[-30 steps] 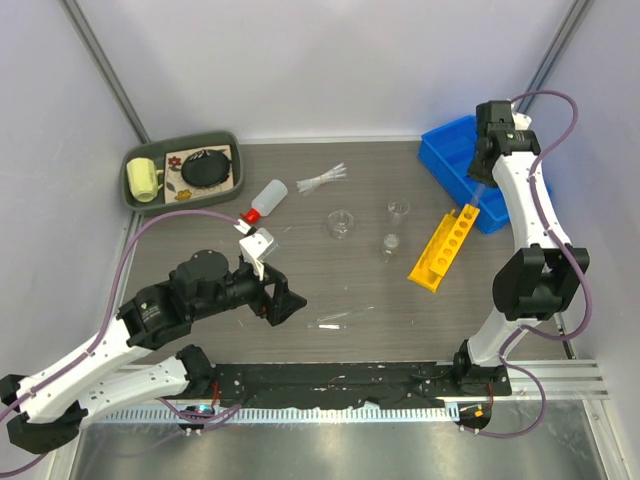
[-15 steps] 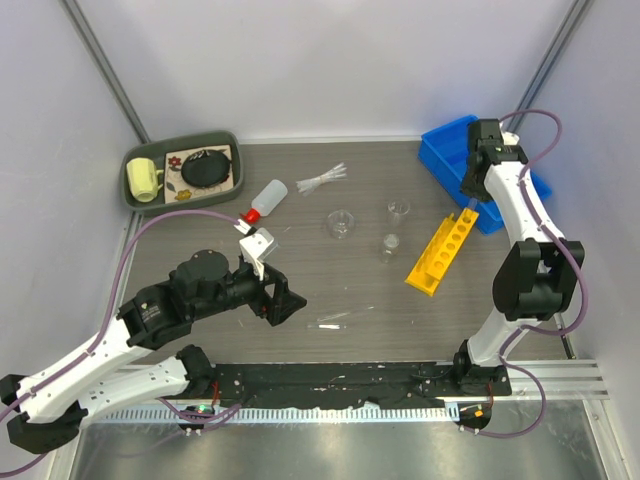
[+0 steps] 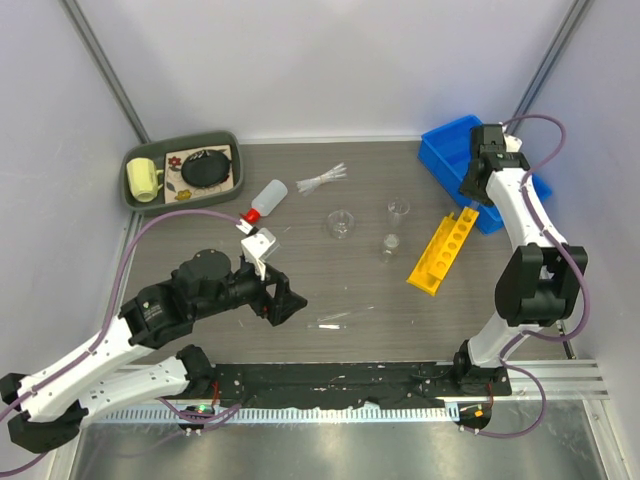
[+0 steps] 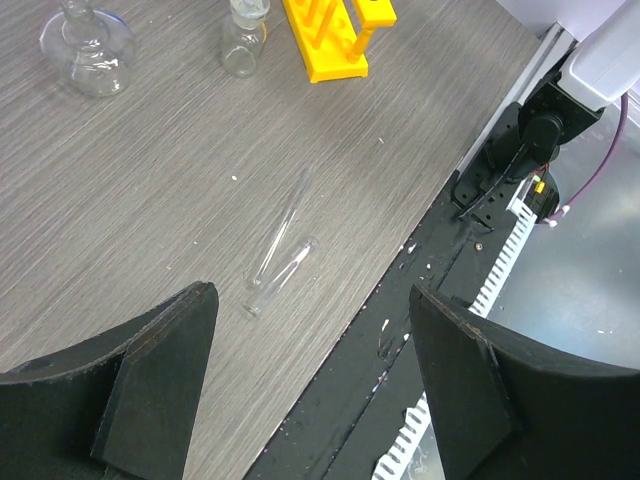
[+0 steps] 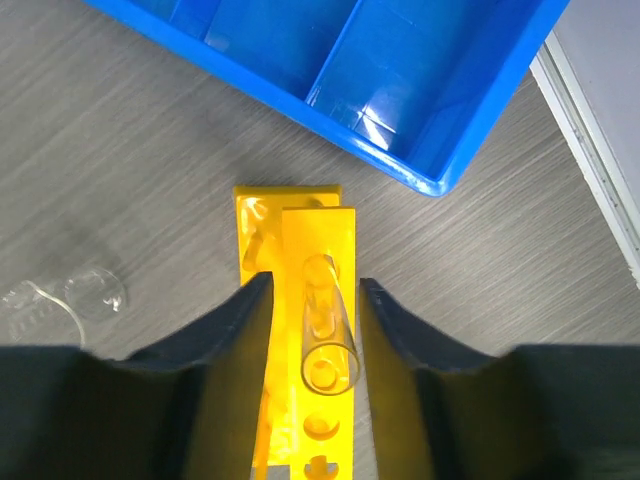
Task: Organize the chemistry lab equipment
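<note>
The long yellow rack (image 3: 443,249) lies at the right, next to the blue bin. A clear tube (image 5: 330,330) stands tilted in one of the holes of the rack (image 5: 318,225). My right gripper (image 5: 315,290) straddles it, open, with a narrow gap on each side of the tube. In the top view the right gripper (image 3: 470,195) hangs over the rack's far end. My left gripper (image 3: 283,300) is open and empty above the table's near edge. Two thin clear tubes (image 4: 283,250) lie just beyond the left gripper (image 4: 312,300).
Small glass beakers (image 3: 340,223) (image 3: 398,211) (image 3: 390,245) stand mid-table. The white squeeze bottle (image 3: 266,198) lies at the left and pipettes (image 3: 322,180) behind it. A blue bin (image 3: 455,155) sits at the back right. A green tray (image 3: 180,143) holds a yellow mug (image 3: 145,179) and a round black object (image 3: 208,167).
My right gripper's jaws have parted from the tube, which now stands in the rack on its own. The right wrist has shifted a little. The left arm has not moved.
</note>
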Controlling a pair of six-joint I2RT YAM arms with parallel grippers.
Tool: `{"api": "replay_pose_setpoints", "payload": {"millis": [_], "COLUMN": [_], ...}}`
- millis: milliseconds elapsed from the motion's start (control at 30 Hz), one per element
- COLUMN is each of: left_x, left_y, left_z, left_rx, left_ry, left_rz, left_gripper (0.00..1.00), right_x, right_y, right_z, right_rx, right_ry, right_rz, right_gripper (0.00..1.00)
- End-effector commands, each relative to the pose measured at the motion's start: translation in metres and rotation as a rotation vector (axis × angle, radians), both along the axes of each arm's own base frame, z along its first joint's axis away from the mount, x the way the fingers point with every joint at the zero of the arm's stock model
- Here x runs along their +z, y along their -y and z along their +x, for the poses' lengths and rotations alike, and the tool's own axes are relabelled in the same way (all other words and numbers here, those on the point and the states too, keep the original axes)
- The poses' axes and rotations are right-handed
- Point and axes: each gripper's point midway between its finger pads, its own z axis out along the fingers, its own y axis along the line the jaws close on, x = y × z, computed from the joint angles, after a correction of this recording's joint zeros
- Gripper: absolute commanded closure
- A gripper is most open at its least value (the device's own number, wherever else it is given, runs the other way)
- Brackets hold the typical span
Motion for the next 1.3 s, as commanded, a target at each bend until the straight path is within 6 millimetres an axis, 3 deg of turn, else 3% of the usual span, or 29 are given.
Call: {"api": "replay_pose_setpoints", "payload": {"millis": [0,33,133,300,433,533,767,833,1033,1267], "left_x": [0.001,0.001,-0.002,-0.014,-0.047,-0.064,-0.111,-0.109,-0.129,-0.17], "left_y": [0.003,0.003,0.004,0.012,0.026,0.036,0.07,0.079,0.109,0.138], "left_z": [0.001,0.001,0.002,0.005,0.009,0.004,0.006,0.011,0.023,0.033], "left_rx": [-0.005,-0.006,-0.006,-0.01,-0.031,-0.054,-0.053,-0.049,-0.084,-0.113], "left_ry": [0.001,0.002,-0.004,-0.04,-0.127,-0.149,-0.161,-0.131,-0.106,-0.104], "left_rz": [-0.005,-0.003,0.006,0.044,0.153,0.23,0.498,0.525,0.562,0.606], "left_gripper": [0.18,0.18,0.18,0.19,0.21,0.23,0.24,0.24,0.24,0.23], "right_x": [0.01,0.012,0.027,0.067,0.12,0.141,0.164,0.162,0.167,0.18], "right_y": [-0.001,-0.001,0.002,0.003,0.0,-0.028,-0.09,-0.107,-0.126,-0.129], "right_z": [-0.005,-0.006,-0.009,-0.022,-0.052,-0.071,-0.113,-0.123,-0.157,-0.183], "right_rx": [0.008,0.011,0.012,0.02,0.024,0.117,0.327,0.392,0.502,0.57], "right_ry": [0.028,0.033,0.057,0.121,0.239,0.28,0.378,0.384,0.426,0.466], "right_rz": [0.008,0.01,-0.011,-0.029,-0.08,-0.084,0.027,0.077,0.176,0.212], "right_gripper": [0.46,0.38,0.29,0.26,0.24,0.24,0.23,0.24,0.23,0.23]}}
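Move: Some 9 cm to the right of the left hand, 5 cm ahead and 25 cm below, lie two loose glass tubes; the glass bottle stands about 14 cm beyond them and 10 cm farther right. Right under the right hand is the test tube, its middle some 5 cm below the fingers around its top, already in the yellow rack's far-end hole. From that hand the rack's middle is about 8 cm back, 4 cm left, the blue tray 12 cm ahead, 6 cm right, both roughly 12 cm down. Opening wide, the right hand lets go of the test tube's top, then rises about 17 cm while drawing back just as far and swinging left, its fingers tipping up some 25 degrees and the wrist turning counter-clockwise. Meanwhile the left hand sinks about 17 cm and goes 11 cm right towards the loose glass tubes, open throughout, fingers tilting downward, without reaching them. ##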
